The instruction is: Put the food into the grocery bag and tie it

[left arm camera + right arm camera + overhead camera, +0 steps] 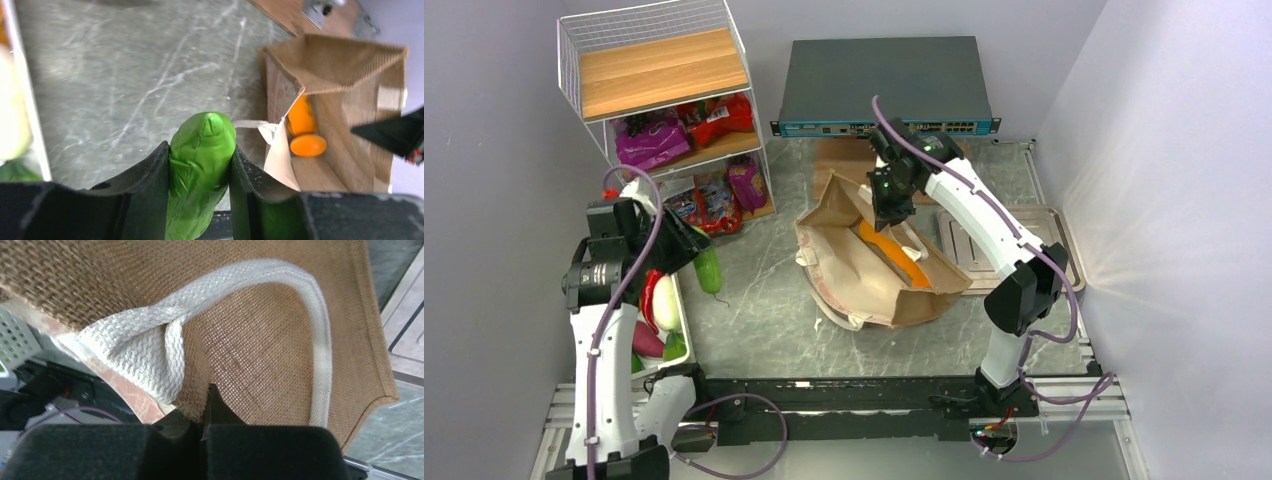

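The tan grocery bag (864,285) stands upright mid-table, its mouth held up. An orange carrot-like piece (892,255) lies inside it. The left wrist view shows it as two orange pieces (305,131) in the open bag (330,70). My right gripper (890,218) is shut on the bag's upper rim (240,355), beside a cream looped handle (150,347). My left gripper (696,250) hangs left of the bag, above the table, shut on a glossy green vegetable (201,155) that sticks out past the fingers (150,175).
A white wire shelf (664,90) at the back left holds red packets (719,118) and purple packets (652,140). A dark network box (884,85) stands behind the bag. A white basket (682,300) of vegetables sits by the left arm, and a metal tray (1054,250) lies on the right.
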`<state>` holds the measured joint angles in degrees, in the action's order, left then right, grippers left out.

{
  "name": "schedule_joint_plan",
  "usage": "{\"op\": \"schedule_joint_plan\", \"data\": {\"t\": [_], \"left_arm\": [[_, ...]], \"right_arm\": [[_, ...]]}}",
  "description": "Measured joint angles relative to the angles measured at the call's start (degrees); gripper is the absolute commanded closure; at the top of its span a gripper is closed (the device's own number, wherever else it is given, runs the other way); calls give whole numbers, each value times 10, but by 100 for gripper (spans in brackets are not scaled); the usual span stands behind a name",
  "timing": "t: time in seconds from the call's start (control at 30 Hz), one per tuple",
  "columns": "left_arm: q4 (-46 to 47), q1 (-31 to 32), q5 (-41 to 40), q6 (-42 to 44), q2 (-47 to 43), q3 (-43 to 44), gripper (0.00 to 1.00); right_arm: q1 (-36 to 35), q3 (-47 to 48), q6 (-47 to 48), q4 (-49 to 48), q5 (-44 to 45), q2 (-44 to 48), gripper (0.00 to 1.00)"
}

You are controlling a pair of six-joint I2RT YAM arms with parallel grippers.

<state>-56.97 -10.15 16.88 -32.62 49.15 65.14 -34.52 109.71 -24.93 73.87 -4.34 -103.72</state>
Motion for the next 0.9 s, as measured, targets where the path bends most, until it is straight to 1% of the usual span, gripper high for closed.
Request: {"op": "schedule_joint_plan", "data": {"t": [0.13, 0.27, 0.5, 0.6, 0.7, 0.8, 0.9], "left_arm": [[35, 56, 35, -2, 25, 10, 100], [68, 111, 58, -12, 53, 25, 100], [104, 207, 63, -33, 100, 72, 100], [129, 244, 60, -56, 117, 78, 100], [135, 280, 48, -87, 149, 94, 100], [150, 322, 27, -134, 204, 127, 100], [174, 357, 10, -189, 244, 137, 100]], "right_arm": [[34, 20, -26, -2, -1, 0, 100], [58, 14, -49, -15, -4, 0, 100], [56, -3, -64, -33, -24, 0, 100], [59, 12, -64, -28, -28, -6, 100], [76, 38, -64, -16, -38, -15, 100], [101, 41, -64, -14, -40, -16, 100], [122, 41, -65, -8, -48, -16, 100]]}}
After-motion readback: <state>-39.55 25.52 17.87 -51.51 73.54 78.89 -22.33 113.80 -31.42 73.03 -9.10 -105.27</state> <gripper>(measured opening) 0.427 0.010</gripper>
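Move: The held cucumber is bound for the grocery bag's mouth, roughly 32 cm to the left hand's right, 2 cm back and 7 cm lower; the orange bread inside lies 35 cm right, 3 cm back. The red snack bags stand 7 cm ahead and 6 cm left of that hand, the vegetable basket 20 cm left and 15 cm back, both well below. From the right hand, pinching the rim, the mouth's middle is 4 cm back, straight in line sideways, slightly lower. The cucumber, still gripped in the left hand, is carried some 20 cm right towards the bag, rising at first and edging forward, while the wrist swings clockwise about 25 degrees. The bag's rim, kept pinched in the shut right fingers, is pulled about 5 cm forward and nearly as far right with a pause midway, turning clockwise. ##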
